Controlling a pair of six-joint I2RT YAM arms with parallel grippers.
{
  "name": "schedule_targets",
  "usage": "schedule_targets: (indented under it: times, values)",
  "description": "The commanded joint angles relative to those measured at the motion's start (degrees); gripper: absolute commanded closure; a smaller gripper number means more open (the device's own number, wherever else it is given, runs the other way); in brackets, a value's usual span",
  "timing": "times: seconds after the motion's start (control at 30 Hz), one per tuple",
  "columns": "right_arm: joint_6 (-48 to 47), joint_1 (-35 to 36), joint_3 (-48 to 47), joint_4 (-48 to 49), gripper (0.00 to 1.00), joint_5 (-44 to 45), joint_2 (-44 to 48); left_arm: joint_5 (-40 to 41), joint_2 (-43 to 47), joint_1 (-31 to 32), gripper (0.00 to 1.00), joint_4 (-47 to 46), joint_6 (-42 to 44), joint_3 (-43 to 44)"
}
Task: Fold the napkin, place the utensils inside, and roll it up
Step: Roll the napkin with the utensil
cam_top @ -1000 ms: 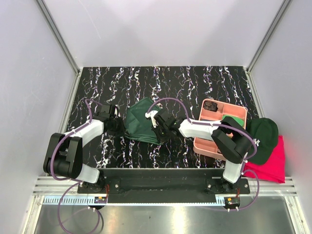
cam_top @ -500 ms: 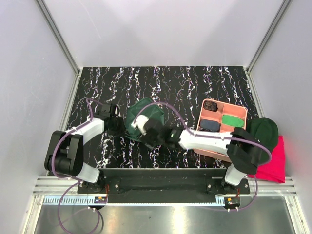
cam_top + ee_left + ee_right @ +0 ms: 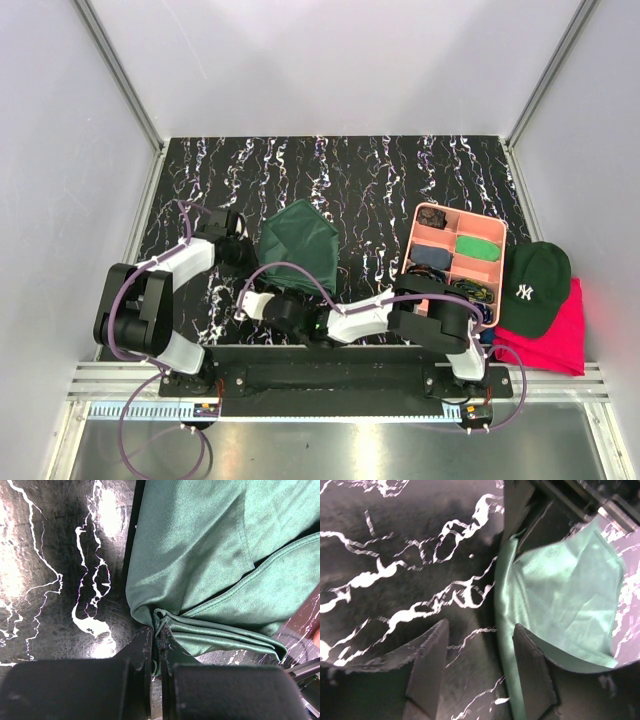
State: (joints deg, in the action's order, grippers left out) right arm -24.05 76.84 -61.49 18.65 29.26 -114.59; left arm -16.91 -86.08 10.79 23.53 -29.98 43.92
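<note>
The dark green napkin [image 3: 300,238] lies folded on the black marbled table, left of centre. My left gripper [image 3: 243,252] is shut on its bunched left corner; in the left wrist view the napkin [image 3: 210,555] spreads ahead and its hem sits pinched in the gripper [image 3: 156,632]. My right gripper [image 3: 248,301] is low near the table's front edge, below the napkin, and stands open. In the right wrist view the gripper [image 3: 480,652] has bare table and the napkin's edge between its fingers, with the napkin [image 3: 565,605] against the right finger. I cannot make out the utensils; dark pieces [image 3: 472,291] lie in the tray's near right compartment.
A pink compartment tray [image 3: 418,216] stands at the right, holding a bright green swatch and dark items. A dark green cap [image 3: 535,285] rests on a pink-red cloth [image 3: 560,345] at the far right. White enclosure walls close in the table.
My right gripper let go of the napkin, opened, and swung toward the front left of the table. The napkin now lies folded flat. The left gripper kept its hold.
</note>
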Motion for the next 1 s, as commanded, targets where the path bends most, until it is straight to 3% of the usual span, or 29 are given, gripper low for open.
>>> schedule_targets:
  times: [0.0, 0.33, 0.5, 0.57, 0.73, 0.83, 0.97]
  values:
    - [-5.21, -0.02, -2.31, 7.45, 0.42, 4.49, -3.18, -0.41, 0.57, -0.33, 1.00, 0.90, 1.06, 1.69]
    - [-5.57, -2.65, -1.71, 6.57, 0.65, 5.55, -8.03, -0.41, 0.83, -0.33, 1.00, 0.73, 1.15, 1.52]
    - [-2.85, -3.62, -0.38, 2.19, 0.83, -4.09, -5.39, -1.20, 1.35, -0.33, 1.00, -0.06, 1.24, 1.43]
    - [-1.35, -4.58, -1.61, -2.80, 0.87, -9.44, -3.72, -0.76, 1.71, -0.33, 0.93, -0.41, 1.06, 1.34]
    - [4.53, -7.40, -4.86, -11.96, 1.00, -19.05, -0.64, 0.38, 4.25, -1.03, 0.58, -2.26, -0.08, 0.20]
    - [7.00, -9.16, -5.83, -16.61, 1.00, -23.97, 0.94, 1.17, 6.36, -2.08, 0.46, -4.10, -1.31, -1.38]
    - [9.19, -10.74, -8.55, -23.13, 1.00, -28.98, 1.73, 1.26, 8.64, -3.49, 0.44, -7.88, -3.94, -5.67]
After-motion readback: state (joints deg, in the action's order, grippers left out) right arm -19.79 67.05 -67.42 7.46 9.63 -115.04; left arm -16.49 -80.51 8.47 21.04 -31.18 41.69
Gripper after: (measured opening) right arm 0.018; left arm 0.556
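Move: The spot to pinch is on the napkin's rolled near edge, about 3 cm ahead of the open right gripper, level sideways and some 2 cm lower. The napkin's left corner, still held by the shut left fingers, lies about 6 cm ahead and 3 cm left of the right hand; the napkin's middle, about 10 cm ahead and 7 cm right. From the left hand the pinch spot is roughly 3 cm back and 3 cm right. Slide the right gripper forward about 3.5 cm and slightly down over the rolled near edge, just beside the left fingers, and shut it to pinch the cloth. Keep the left hand still on the corner until then; next open it and lift it about 2 cm, easing left and forward, while the right keeps its pinch and tips some 20 degrees more steeply down. ##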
